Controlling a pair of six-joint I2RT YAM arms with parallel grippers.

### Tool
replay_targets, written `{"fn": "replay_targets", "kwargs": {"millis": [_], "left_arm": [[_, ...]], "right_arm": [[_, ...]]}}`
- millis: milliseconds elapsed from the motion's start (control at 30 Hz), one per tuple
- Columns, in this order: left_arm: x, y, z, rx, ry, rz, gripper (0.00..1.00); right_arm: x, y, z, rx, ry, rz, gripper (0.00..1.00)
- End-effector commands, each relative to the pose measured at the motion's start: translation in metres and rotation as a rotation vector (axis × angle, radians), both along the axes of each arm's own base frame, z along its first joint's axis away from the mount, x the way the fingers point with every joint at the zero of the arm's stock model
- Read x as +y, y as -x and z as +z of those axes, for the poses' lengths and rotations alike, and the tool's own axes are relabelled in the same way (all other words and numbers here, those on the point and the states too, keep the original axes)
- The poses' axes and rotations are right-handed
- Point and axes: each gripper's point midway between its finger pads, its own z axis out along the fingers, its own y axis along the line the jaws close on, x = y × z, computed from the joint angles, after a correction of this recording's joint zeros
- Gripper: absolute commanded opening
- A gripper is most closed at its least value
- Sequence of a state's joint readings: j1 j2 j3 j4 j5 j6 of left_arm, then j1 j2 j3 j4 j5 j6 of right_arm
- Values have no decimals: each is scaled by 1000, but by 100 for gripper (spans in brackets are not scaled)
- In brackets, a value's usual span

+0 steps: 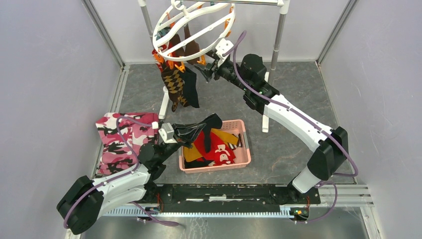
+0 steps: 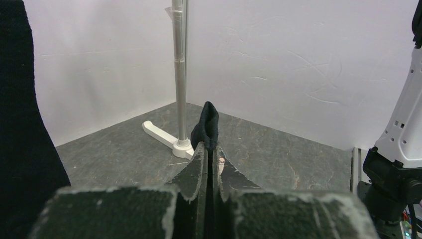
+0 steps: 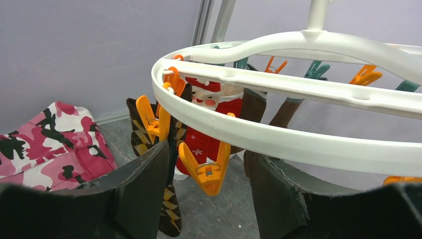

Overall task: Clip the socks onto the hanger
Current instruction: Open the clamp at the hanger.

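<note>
The white round hanger point(image 1: 155, 36) hangs from the rack at the back, and socks are clipped to it: an argyle one point(image 1: 174, 82), a black one point(image 1: 192, 88) and a red Santa one point(image 3: 209, 107). My right gripper point(image 1: 209, 69) is up at the ring point(image 3: 278, 137). It stands open, its fingers either side of a free orange clip point(image 3: 206, 169) without touching it. My left gripper point(image 1: 196, 131) is shut on a black sock point(image 2: 206, 127) above the pink basket point(image 1: 214, 169). More socks lie in the basket, red point(image 1: 219, 149) and yellow point(image 1: 224, 135) among them.
A pink camouflage cloth point(image 1: 119, 139) lies left of the basket. The rack's metal poles point(image 1: 278, 40) and white feet point(image 1: 265, 112) stand at the back left and right. Grey walls close in both sides. Other orange and teal clips point(image 3: 366, 74) dangle along the far ring.
</note>
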State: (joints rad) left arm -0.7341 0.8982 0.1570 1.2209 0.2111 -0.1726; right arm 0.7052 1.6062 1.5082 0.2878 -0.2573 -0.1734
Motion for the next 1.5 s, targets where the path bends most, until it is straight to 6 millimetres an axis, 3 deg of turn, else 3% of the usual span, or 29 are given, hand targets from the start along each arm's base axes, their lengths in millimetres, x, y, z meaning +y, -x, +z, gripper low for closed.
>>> {"fn": "replay_targets", "kwargs": {"millis": [0, 600, 1033, 1233, 1467], "left_arm": [[6, -2, 7, -52, 2, 41, 2], [7, -3, 8, -52, 3, 46, 2], [5, -7, 16, -38, 25, 45, 2], [8, -31, 30, 11, 75, 106, 2], [11, -62, 53, -3, 99, 161, 2]], "right_arm": [[3, 1, 27, -23, -77, 2, 63], [8, 1, 31, -23, -90, 21, 45], [11, 14, 31, -36, -72, 82, 10], [10, 18, 28, -28, -61, 95, 3], [10, 24, 26, -20, -52, 120, 2]]}}
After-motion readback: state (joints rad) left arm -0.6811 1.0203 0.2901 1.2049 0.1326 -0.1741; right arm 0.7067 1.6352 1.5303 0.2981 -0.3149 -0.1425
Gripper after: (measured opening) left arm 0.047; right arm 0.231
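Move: The orange clamp under the hanger's near rim sits between the right hand's open fingers, about 2 cm left of the hand point, level with it in reach and height. The rim passes 3 cm above and about 1 cm ahead. The next orange clamp is some 8 cm left and 2 cm back, at hand height; a navy sock hangs 6 cm left, 2 cm back and 9 cm lower. From the left hand the aimed-at clamp lies about 17 cm ahead, straight in line and 14 cm up. Leftward by only about 1 cm, the right hand eases farther onto the orange clamp while its fingers shut on the two handles from either side, squeeze and stop partly open against them, then hold that squeeze. Late on, the left hand, still pinching the dark sock, sets off forward about 5 cm and 2 cm up towards the clamp, turning slightly counter-clockwise. ##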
